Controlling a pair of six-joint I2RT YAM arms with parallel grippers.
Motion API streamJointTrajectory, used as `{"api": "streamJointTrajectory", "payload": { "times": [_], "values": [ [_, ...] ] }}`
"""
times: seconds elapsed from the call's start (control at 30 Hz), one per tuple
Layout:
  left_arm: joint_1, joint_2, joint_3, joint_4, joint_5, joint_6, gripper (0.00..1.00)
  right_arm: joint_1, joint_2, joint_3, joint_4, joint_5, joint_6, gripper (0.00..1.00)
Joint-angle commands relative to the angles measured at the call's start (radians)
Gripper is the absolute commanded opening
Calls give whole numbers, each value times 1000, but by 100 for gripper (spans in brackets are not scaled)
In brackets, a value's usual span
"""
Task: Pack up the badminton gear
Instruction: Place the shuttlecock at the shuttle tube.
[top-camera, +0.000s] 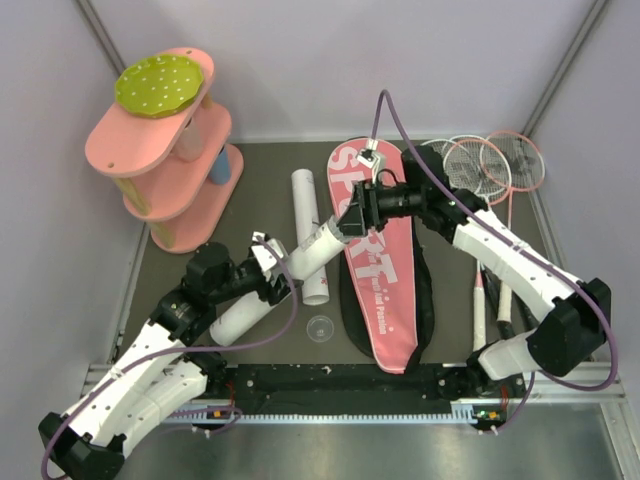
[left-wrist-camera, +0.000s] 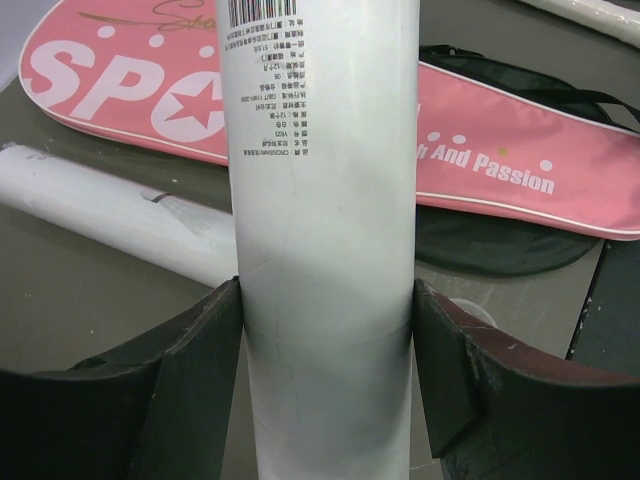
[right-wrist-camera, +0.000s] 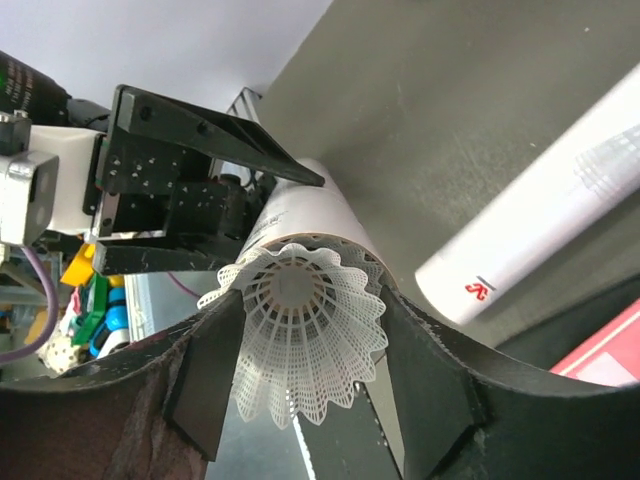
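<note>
My left gripper (top-camera: 280, 272) is shut on a long white tube (left-wrist-camera: 320, 200) and holds it tilted off the table, open end toward the right arm. A white mesh-skirted shuttlecock (right-wrist-camera: 305, 330) sits in that mouth, its skirt sticking out. My right gripper (right-wrist-camera: 305, 375) is at the tube's mouth (top-camera: 338, 232), its fingers (right-wrist-camera: 210, 370) spread to either side of the skirt. The pink "SPORT" bag (top-camera: 385, 270) lies flat in the middle. Four rackets (top-camera: 490, 165) lie at the back right. A second tube (top-camera: 305, 195) lies on the table.
A pink tiered shelf (top-camera: 165, 150) with a green dotted disc (top-camera: 160, 85) stands at the back left. A small clear round cap (top-camera: 320, 327) lies near the front edge, left of the bag. Walls close in the table on three sides.
</note>
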Motion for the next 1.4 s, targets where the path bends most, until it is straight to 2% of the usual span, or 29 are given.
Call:
{"api": "streamJointTrajectory", "payload": {
  "times": [0.0, 0.4, 0.53, 0.63, 0.77, 0.97, 1.13, 1.17, 1.23, 1.3, 1.33, 1.37],
  "values": [
    [-7, -7, 22, 144, 43, 10, 0, -6, -54, 36, -91, 29, -99, 66],
    [-10, -8, 20, 144, 46, 13, 0, -48, -65, 40, -117, -50, -119, 75],
    [-9, -7, 22, 143, 60, 10, 0, 6, -34, 12, -82, -58, -115, 80],
    [-10, -4, 25, 143, 107, 11, 0, 33, 41, 12, -9, -96, -52, 80],
    [-15, -13, 20, 144, 135, 11, 0, 75, 128, 26, -12, -109, -50, 80],
    [-18, -14, 23, 144, 123, 14, 0, 93, 124, 10, -14, -58, -49, 80],
    [-18, -8, 23, 141, 77, 8, 0, 60, 17, 18, 3, 3, -54, 80],
    [-18, -10, 22, 143, 30, 5, 0, 41, -20, 1, 24, 18, -23, 81],
    [-18, -8, 23, 135, -18, 7, 0, -29, -147, -79, 87, 64, 5, 82],
    [-18, 2, 31, 125, -93, 5, 0, -96, -238, -155, 185, 153, 54, 87],
    [-18, 7, 37, 120, -118, 7, 0, -112, -284, -216, 199, 181, 65, 92],
    [-18, 13, 39, 114, -168, 5, 0, -120, -348, -239, 201, 208, 66, 93]
  ]
}}
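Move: Just beyond the right fingertips, the shuttlecock sits cork-first in the mouth of the held shuttle tube, its skirt sticking out; its middle is about 3 cm left and 2 cm below, level fore-and-aft, with the mouth some 5 cm left, 1 cm back and 3 cm below. About 25 cm lower lie the second tube (16 cm ahead, 7 left) and the clear lid (8 back, 5 left). From the left hand the shuttlecock is roughly 7 cm ahead, 12 right and 6 above. Easing about 2 cm to the right with its fingers spreading off the skirt, the right hand then dips down and left some 6 cm towards the tube mouth to push the shuttlecock in, pauses there, and pulls back right and up, fingers opening wider. The left hand keeps its grip on the tube, drifting back a little and returning. ##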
